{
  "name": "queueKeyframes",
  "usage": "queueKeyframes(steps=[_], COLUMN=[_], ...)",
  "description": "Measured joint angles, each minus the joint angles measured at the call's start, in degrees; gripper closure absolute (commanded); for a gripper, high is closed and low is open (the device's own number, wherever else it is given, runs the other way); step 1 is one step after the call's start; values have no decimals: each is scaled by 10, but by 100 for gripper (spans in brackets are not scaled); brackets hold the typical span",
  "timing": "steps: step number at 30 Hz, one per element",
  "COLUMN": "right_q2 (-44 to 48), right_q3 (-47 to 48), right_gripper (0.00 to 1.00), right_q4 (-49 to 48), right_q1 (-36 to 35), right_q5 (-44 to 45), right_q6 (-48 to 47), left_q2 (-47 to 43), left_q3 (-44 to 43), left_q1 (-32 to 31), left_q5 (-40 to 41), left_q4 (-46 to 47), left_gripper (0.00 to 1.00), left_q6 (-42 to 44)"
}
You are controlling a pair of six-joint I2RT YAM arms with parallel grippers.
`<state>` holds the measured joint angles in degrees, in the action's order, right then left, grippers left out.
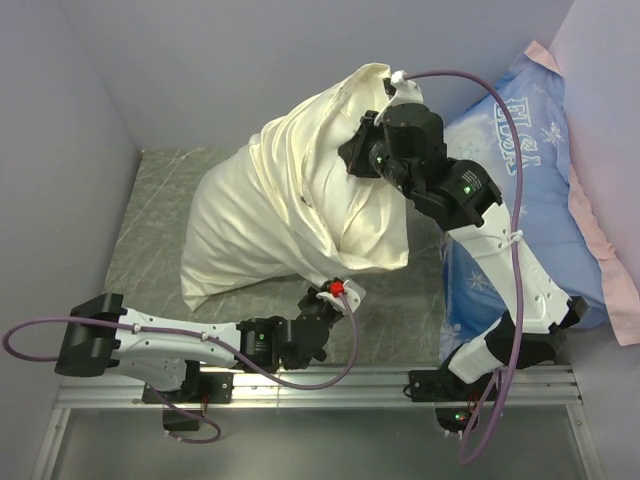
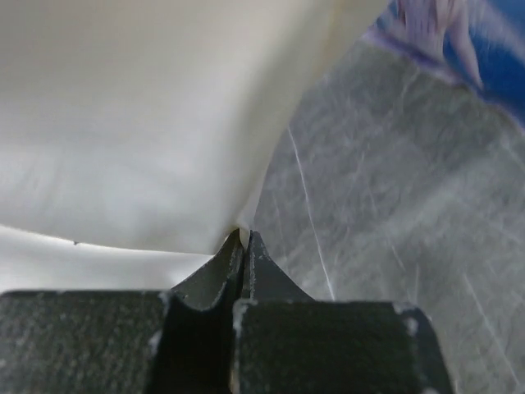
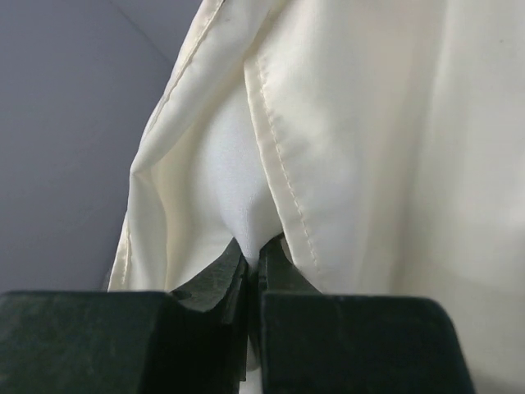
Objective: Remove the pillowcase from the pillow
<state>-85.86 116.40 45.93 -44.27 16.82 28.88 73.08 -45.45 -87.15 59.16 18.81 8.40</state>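
Observation:
The cream pillowcase (image 1: 280, 210) stands bunched and lifted off the table, covering the pillow in the top view. At its raised top end my right gripper (image 1: 368, 150) is shut. In the right wrist view the right gripper (image 3: 253, 250) pinches a fold of the whiter pillow (image 3: 230, 164), which shows between the stitched hems of the pillowcase (image 3: 385, 123). My left gripper (image 1: 328, 295) sits low at the near bottom corner of the case. In the left wrist view the left gripper (image 2: 244, 238) is shut on a thin edge of the pillowcase (image 2: 123, 123).
A blue ELSA-print pillow (image 1: 520, 200) with a pink edge leans against the right wall, close behind the right arm. The grey marbled table (image 1: 150, 220) is walled on the left, back and right. A metal rail (image 1: 320, 385) runs along the near edge.

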Motion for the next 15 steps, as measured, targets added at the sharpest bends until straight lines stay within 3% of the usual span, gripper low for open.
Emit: queueKeyframes(steps=[10, 15], right_q2=[-29, -28], right_q3=[80, 78], right_gripper=[100, 100], right_q4=[99, 114], right_q1=[-1, -2], right_q5=[-7, -15], right_q6=[-8, -9], left_q2=[33, -4], left_q3=[7, 25], left_q1=[-1, -3], left_q5=[37, 36], left_q4=[-133, -184], left_gripper=[99, 98], left_q6=[-210, -289])
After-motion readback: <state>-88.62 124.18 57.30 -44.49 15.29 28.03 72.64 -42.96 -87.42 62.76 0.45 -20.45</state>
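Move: Beneath the shut left fingers, which already pinch the edge of the pillowcase, bare table top lies about 20 cm straight down. From this hand the bulk of the pillowcase hangs roughly 12 cm ahead, 8 cm to the left and 5 cm up. The pillow corner in the right fingers is some 15 cm ahead, 2 cm to the right and 20 cm up. From the right hand, the edge pinched by the left one lies about 15 cm back, 2 cm left and 20 cm below. Pulling the pinched pillowcase edge down towards the table, the left hand sinks about 6 cm and, in the second half, also swings nearly 3 cm left, its fingers tipping down some 10 degrees and turning slightly counter-clockwise. The right hand keeps its shut grip on the pillow corner high up, but sags a centimetre or two back and down. ##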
